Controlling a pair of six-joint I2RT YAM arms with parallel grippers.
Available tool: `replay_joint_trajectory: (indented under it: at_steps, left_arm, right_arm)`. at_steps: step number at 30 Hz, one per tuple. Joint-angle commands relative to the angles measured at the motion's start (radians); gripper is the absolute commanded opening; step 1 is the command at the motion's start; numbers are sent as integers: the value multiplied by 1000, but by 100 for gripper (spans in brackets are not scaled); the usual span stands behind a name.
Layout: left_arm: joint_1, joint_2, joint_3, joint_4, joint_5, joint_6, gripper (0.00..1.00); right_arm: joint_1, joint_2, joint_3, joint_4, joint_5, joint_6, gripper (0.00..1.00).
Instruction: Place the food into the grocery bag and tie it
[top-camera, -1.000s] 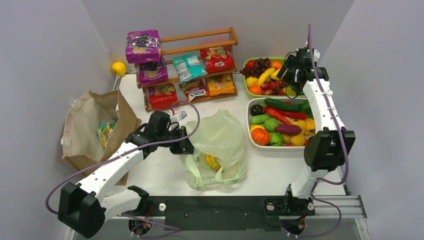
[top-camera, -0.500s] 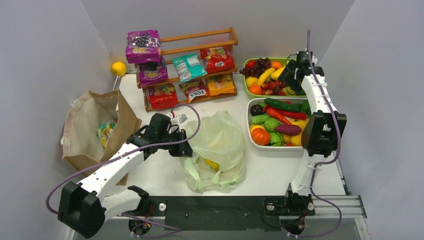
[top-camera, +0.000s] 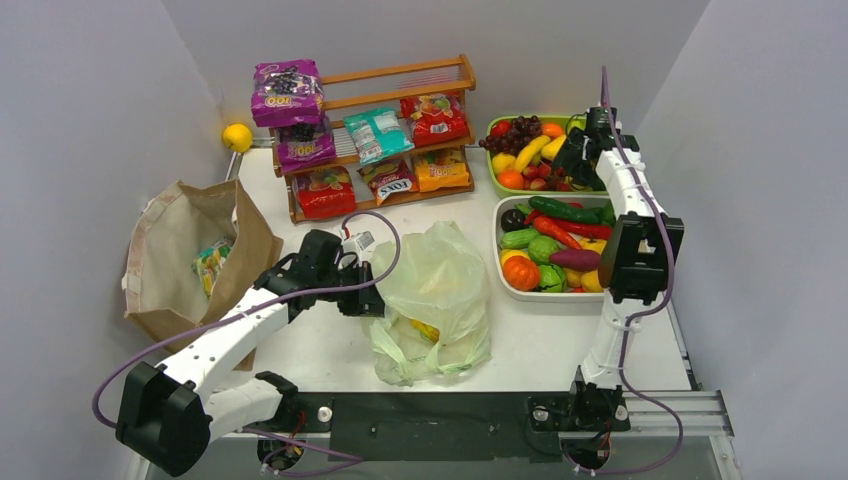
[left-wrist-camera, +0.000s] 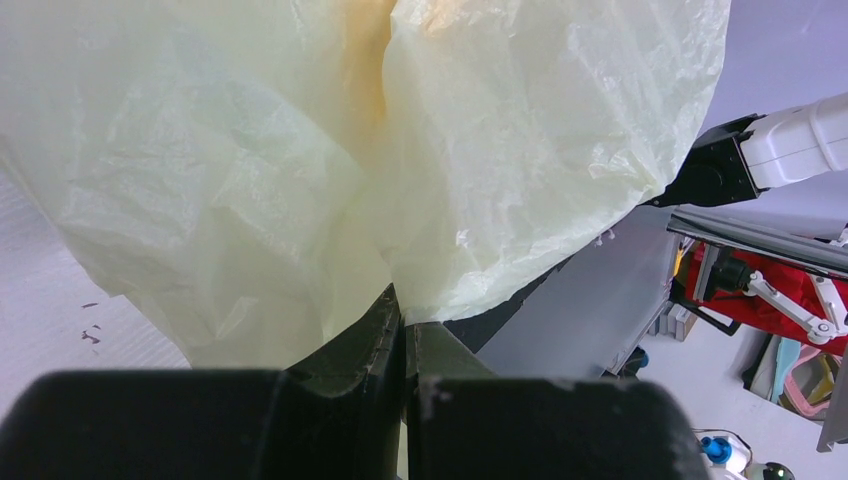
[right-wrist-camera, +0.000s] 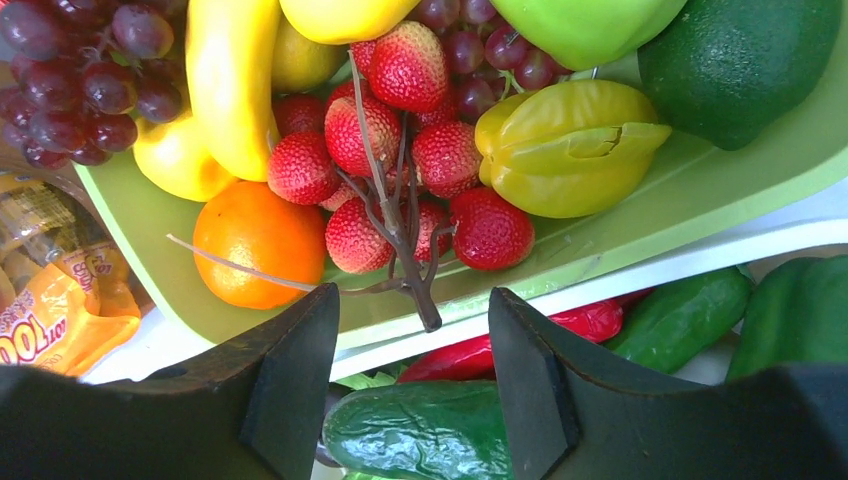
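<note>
The pale green grocery bag (top-camera: 440, 275) lies crumpled at mid-table with a yellow banana (top-camera: 425, 328) showing through its side. My left gripper (top-camera: 366, 297) is shut on the bag's left edge. In the left wrist view the plastic (left-wrist-camera: 300, 150) bunches right at the closed fingertips (left-wrist-camera: 405, 312). My right gripper (top-camera: 577, 160) hangs open over the green fruit tray (right-wrist-camera: 700, 190). Its jaws stand on either side of the brown stem of a red berry bunch (right-wrist-camera: 400, 160), with nothing held. An orange (right-wrist-camera: 258, 240), a star fruit (right-wrist-camera: 570, 145) and a banana (right-wrist-camera: 232, 80) lie around the bunch.
A wooden rack (top-camera: 400, 75) of snack packets (top-camera: 388, 180) stands at the back. A white tray (top-camera: 545, 296) of vegetables sits right of the bag. A brown paper bag (top-camera: 190, 260) is at the left, a yellow ball (top-camera: 237, 136) behind it.
My right arm has straightened and brought its gripper closer over the fruit tray, its jaws narrowing. The left gripper has kept its hold on the bag's edge.
</note>
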Motion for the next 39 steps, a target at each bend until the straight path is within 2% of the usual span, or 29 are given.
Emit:
replay_joint_trajectory:
  at_steps: [1,10,12,18,20,39]
  left_arm:
    - [-3,-6,11,43,9,-4,0]
    - [-3,-1,23,33,2,-8,0]
    - [-3,2,26,33,1,-11,0]
    - [-3,10,38,32,-3,-21,0]
    - [-3,9,39,31,-5,-22,0]
    - [-3,30,35,45,-25,-51,0]
  right_arm:
    - [-1,31,57,26,-23,-21,51]
    - [-1,102,90,32,-49,-21,38]
    - [-1,113,99,32,-61,-20,27]
    - [-2,119,111,30,-80,-21,4]
    - [-2,109,112,28,-84,-21,0]
    - [8,-76,191,36,-184,37,0]
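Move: The bare brown stem of the strawberries points back between the open fingers of my right hand. The bunch's middle is about 5 cm ahead, 3 cm left and 6 cm below that hand. The orange sits some 8 cm left of the bunch and the starfruit some 8 cm to its right. The banana lies about 6 cm beyond the bunch and 3 cm farther left. From my left hand, the strawberries are roughly 38 cm ahead and 43 cm right. I sink my right hand about 4 cm and ease it nearly 2 cm forward and 1 cm left, closing the fingers on the way so they pinch the strawberries' stem. Then, after a short hold, I raise it about 5 cm, drifting slightly left. My left hand stays put, shut, and keeps its hold on the grocery bag's edge. ##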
